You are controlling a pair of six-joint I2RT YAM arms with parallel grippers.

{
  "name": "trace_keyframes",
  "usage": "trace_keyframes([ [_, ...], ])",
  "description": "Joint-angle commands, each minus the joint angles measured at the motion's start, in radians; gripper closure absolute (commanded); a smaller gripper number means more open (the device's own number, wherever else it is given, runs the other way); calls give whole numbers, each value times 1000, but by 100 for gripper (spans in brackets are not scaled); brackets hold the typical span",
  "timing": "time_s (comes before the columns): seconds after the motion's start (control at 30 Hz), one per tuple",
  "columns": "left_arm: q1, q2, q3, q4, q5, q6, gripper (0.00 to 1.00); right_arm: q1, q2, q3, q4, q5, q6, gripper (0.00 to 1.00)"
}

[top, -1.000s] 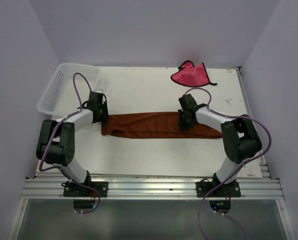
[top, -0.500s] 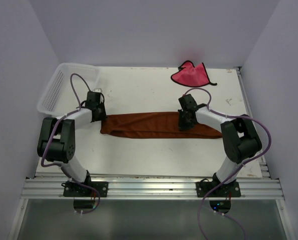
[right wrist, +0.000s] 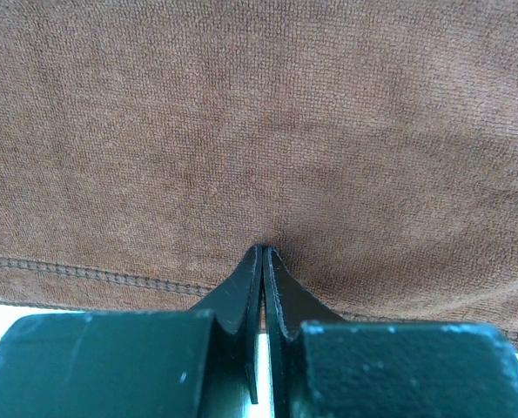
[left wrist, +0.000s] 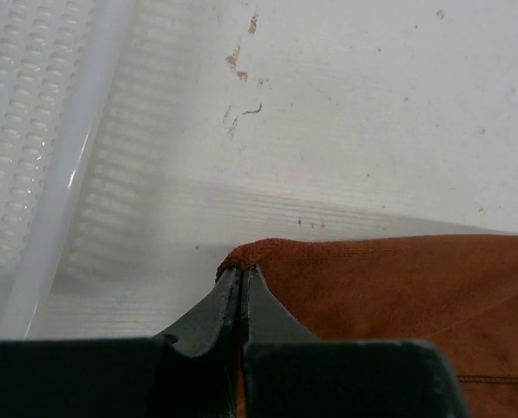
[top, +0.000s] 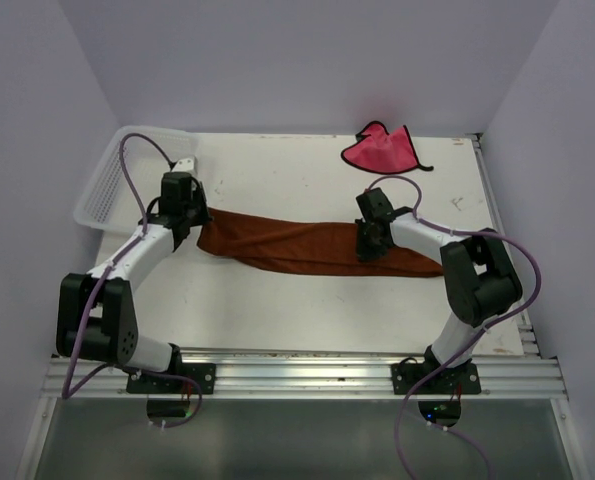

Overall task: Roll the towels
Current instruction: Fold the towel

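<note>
The rust-brown towel [top: 297, 245] lies folded in a long strip across the middle of the table, its left end lifted off the table. My left gripper [top: 197, 226] is shut on that left corner [left wrist: 259, 252], and the wrist view shows the fingertips [left wrist: 257, 292] pinching the cloth's edge. My right gripper [top: 368, 250] is shut with its tips dug into a pucker of the same towel [right wrist: 267, 131], right of the strip's middle. The pink-red towel [top: 380, 150] lies crumpled at the back right, apart from both grippers.
A white mesh basket [top: 127, 170] stands at the back left, close beside my left gripper; its rim [left wrist: 58, 200] fills the left of the left wrist view. White walls close in the table on three sides.
My left gripper closed on the brown towel's left corner and lifted it up and slightly back, so that end now slants. The right gripper stayed in place.
</note>
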Motion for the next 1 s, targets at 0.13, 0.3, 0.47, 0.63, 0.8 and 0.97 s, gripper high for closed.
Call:
trace_keyframes([
  [0.13, -3, 15, -21, 15, -53, 10, 100, 5, 49, -12, 10, 11, -13, 97],
  [0.3, -3, -100, -62, 35, -75, -28, 100, 5, 58, -10, 10, 14, -11, 98],
  [0.47, -12, -238, -128, 65, -64, -85, 100, 5, 57, -7, 6, 25, -13, 98],
  [0.63, -46, -384, -203, 36, -93, -154, 100, 5, 44, -10, -1, 24, -11, 98],
  [0.8, -110, -499, -257, -35, -177, -253, 100, 5, 24, -10, -7, 23, -13, 98],
  [0.97, -193, -582, -288, -114, -278, -370, 100, 7, 23, -5, -13, 25, -13, 98],
])
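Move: The left hand holds the brown towel's far left corner up off the table. From that hand the towel's near left corner lies some 6 cm back, 1 cm left and 10 cm down. The right fingertips' spot on the towel is about 29 cm right and 6 cm back, the white basket's middle 15 cm left and 11 cm ahead, the pink towel 34 cm right and 20 cm ahead. From the right hand, the near left corner is roughly 31 cm left, 1 cm ahead, level in height. Still pinching the brown towel's far left corner, the left hand dips about 2 cm, then draws back towards its base and climbs, ending some 9 cm back and 5 cm higher, away from the basket. Its wrist tips the fingers up by roughly 10 degrees, with a slight roll. The right hand stays put, its shut fingertips holding the towel down near its near edge. ##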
